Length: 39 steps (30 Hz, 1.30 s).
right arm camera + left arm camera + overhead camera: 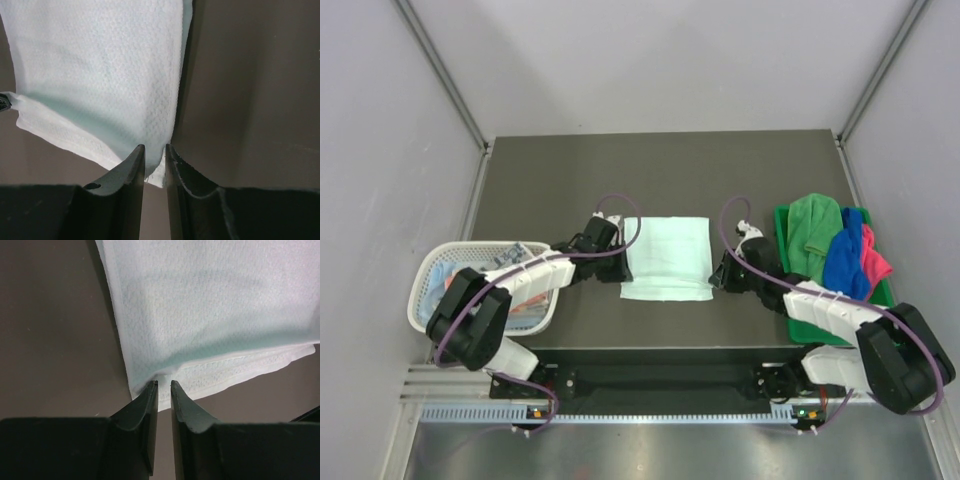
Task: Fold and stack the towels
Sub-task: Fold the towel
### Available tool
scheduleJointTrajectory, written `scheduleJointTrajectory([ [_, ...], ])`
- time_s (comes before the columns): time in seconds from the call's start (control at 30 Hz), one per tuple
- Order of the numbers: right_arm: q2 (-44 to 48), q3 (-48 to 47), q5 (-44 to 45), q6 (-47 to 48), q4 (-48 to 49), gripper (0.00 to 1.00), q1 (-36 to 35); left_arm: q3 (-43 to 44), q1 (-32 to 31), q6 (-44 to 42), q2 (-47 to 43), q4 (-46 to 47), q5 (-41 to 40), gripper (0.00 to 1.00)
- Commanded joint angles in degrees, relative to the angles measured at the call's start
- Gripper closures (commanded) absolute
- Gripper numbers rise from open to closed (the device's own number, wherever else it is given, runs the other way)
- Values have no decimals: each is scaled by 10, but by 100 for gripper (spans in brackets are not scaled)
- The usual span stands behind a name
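Observation:
A pale mint towel [665, 255] lies in the middle of the dark table, its upper layer folded over a lower layer whose near edge sticks out. My left gripper [618, 242] is at the towel's left edge. In the left wrist view the jaws [164, 384] stand narrow, pinching the near corner of the upper layer of the towel [210, 305]. My right gripper [718, 272] is at the right edge. It [155, 146] is likewise shut on the near corner of the towel [100, 65]. Green [815, 235], blue [845, 262] and pink [875, 265] towels lie heaped at the right.
The heaped towels rest in a green bin [783, 222] at the table's right edge. A white mesh basket [428, 295] at the near left holds more cloths, mostly hidden under my left arm. Grey walls close in the table on both sides.

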<state>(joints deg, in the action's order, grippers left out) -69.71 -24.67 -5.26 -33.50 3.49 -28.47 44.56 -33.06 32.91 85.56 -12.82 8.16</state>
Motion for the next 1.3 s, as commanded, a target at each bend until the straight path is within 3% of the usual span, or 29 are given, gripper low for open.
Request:
scheduleJointTrajectory([
  [0.0,33,8,-8,2,-9,77,-11,-9,-6,3,-38,-11,7,78],
  [0.3,83,17,-9,0,-51,77,-13,-34,-9,13,-87,-32,7,79],
  [0.5,65,-38,23,3,-74,75,-13,-4,-8,20,-113,-40,-28,76],
  [0.63,-44,-160,45,26,-84,74,3,104,8,16,-27,-36,-106,75],
  [0.77,-162,-267,46,29,-70,74,27,217,43,10,87,-28,-91,75],
  [0.93,-304,-397,48,36,-99,75,53,384,69,-20,240,-92,-72,77],
  [1.27,-396,-462,45,46,-106,75,77,442,99,-44,332,-86,-44,78],
])
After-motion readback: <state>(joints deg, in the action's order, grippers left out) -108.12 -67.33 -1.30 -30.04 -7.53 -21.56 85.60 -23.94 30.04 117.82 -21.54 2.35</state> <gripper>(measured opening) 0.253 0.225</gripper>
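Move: The white towel lies just under both grippers. Its far left corner is about 19 cm ahead of the left gripper and 2 cm to its left; its far right corner is some 19 cm straight ahead of the right one. The near left corner is roughly 4 cm behind and 2 cm left of the left gripper; the near right corner is 5 cm straight behind the right. Keep drawing both slightly open grippers back about 2 cm over the towel's near border, easing up off it. Then swing them together some 20 cm forward in a low arc above the towel, and lower them to their starting height at its far corners, left gripper turning slightly counter-clockwise, right slightly clockwise. ##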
